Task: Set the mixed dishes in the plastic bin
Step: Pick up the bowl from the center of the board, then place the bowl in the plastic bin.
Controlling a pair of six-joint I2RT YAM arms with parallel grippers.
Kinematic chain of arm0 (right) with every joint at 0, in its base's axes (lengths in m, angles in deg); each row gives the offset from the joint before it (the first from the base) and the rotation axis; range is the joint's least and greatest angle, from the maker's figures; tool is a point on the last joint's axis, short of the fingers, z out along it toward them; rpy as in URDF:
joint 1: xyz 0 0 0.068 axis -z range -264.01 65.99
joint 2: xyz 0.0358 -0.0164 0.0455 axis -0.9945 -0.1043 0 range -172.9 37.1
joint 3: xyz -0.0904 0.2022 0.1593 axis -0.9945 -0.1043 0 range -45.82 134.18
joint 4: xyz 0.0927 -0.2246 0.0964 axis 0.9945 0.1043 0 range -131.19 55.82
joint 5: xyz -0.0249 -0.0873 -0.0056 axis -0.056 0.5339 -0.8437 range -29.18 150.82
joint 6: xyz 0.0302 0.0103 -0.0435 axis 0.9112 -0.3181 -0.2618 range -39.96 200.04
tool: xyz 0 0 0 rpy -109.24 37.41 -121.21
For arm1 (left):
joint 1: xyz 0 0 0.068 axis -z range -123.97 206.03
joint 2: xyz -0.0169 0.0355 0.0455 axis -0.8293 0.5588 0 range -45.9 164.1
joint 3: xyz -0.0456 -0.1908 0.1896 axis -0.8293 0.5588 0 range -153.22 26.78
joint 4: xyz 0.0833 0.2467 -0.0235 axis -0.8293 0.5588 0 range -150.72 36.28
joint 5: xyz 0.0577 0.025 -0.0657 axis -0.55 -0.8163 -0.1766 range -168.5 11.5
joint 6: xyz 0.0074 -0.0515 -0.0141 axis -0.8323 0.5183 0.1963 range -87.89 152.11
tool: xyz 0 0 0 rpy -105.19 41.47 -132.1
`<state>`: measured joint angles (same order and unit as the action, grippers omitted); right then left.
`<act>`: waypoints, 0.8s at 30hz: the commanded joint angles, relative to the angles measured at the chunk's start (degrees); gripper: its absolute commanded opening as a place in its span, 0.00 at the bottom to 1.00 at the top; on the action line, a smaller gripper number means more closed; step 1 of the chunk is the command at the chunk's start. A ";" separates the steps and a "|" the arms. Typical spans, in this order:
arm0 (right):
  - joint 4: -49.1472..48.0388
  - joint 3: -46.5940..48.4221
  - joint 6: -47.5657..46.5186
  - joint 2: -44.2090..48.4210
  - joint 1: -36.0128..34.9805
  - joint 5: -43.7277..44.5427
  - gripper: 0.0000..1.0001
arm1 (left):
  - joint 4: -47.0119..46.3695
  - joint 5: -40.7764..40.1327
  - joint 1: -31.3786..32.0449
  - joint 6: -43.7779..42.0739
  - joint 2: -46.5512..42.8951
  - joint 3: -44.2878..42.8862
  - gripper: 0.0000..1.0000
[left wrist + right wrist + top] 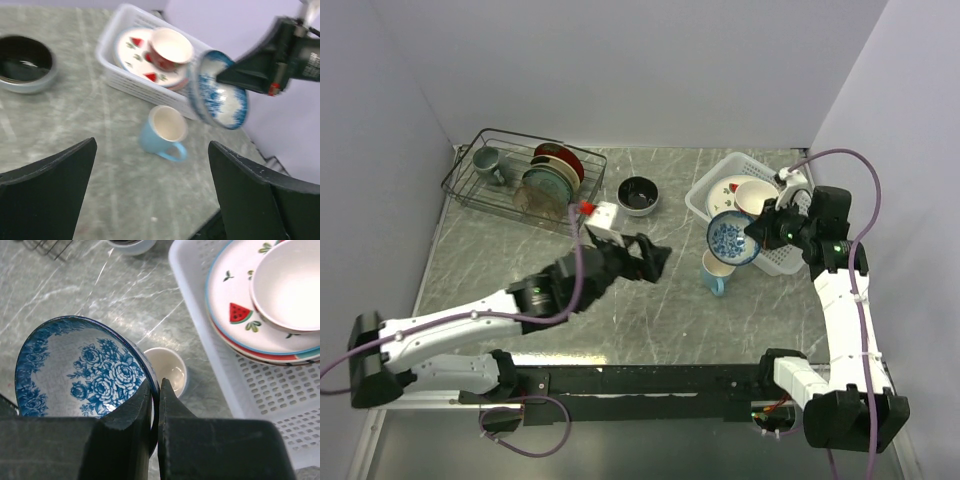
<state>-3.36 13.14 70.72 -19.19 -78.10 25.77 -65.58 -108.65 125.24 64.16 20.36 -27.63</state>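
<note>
My right gripper [760, 232] [156, 385] is shut on the rim of the blue-patterned bowl [732, 238] [85, 367] [220, 92]. The bowl hangs tilted in the air beside the near-left edge of the white plastic bin [705, 195] [265, 385] [107, 55]. Inside the bin a cream bowl [290, 285] [756, 198] rests on a white plate with watermelon marks [235, 300]. A light blue mug [716, 272] [162, 131] [167, 367] stands on the table below the held bowl. My left gripper [655, 258] [152, 145] is open and empty, left of the mug.
A dark bowl with a pale outside [640, 195] [22, 62] sits on the table left of the bin. At the back left stands a black wire rack [515, 175] with a grey-green mug [485, 160] and upright plates [555, 175].
</note>
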 commanded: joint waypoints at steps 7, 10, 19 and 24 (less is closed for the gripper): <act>-13.38 2.74 6.16 -2.42 3.93 1.03 0.00 | 16.02 12.39 -20.59 -11.30 -10.63 0.54 0.99; -14.97 3.26 6.68 -3.12 4.46 2.26 0.00 | 18.04 12.23 -24.47 -15.52 -10.01 2.20 0.99; -19.54 4.76 11.51 -6.55 5.95 10.26 0.00 | 19.19 4.14 -27.64 -21.94 -8.86 5.19 0.99; -22.97 5.29 14.41 -8.83 6.13 14.29 0.00 | 19.81 1.24 -27.64 -22.47 -10.18 6.86 0.99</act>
<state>-18.40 14.30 80.95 -27.12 -72.42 35.91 -45.45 -103.60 97.94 43.74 11.97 -21.51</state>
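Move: The right hand already holds the blue-flowered bowl; the white bowl in the plastic bin is about 15 cm ahead and 5 cm to its right, 12 cm lower, with the mug 2 cm back and 5 cm left, 15 cm below. The empty left hand has the dark bowl roughly 28 cm ahead and 5 cm left, 24 cm down, and the mug 8 cm ahead, 16 cm right and similarly low. The right hand keeps its pinch on the blue-flowered bowl's rim and carries it nearly level, forward and right by some 9 cm in all, away from the mug and towards the white bowl in the bin, turning clockwise about 20 degrees. Meanwhile the left hand, fingers staying wide open, swings about 18 cm left and 8 cm forward, away from the other hand and somewhat nearer the dark bowl, first level, then sinking about 8 cm as its fingers tip downward and turn counter-clockwise. ##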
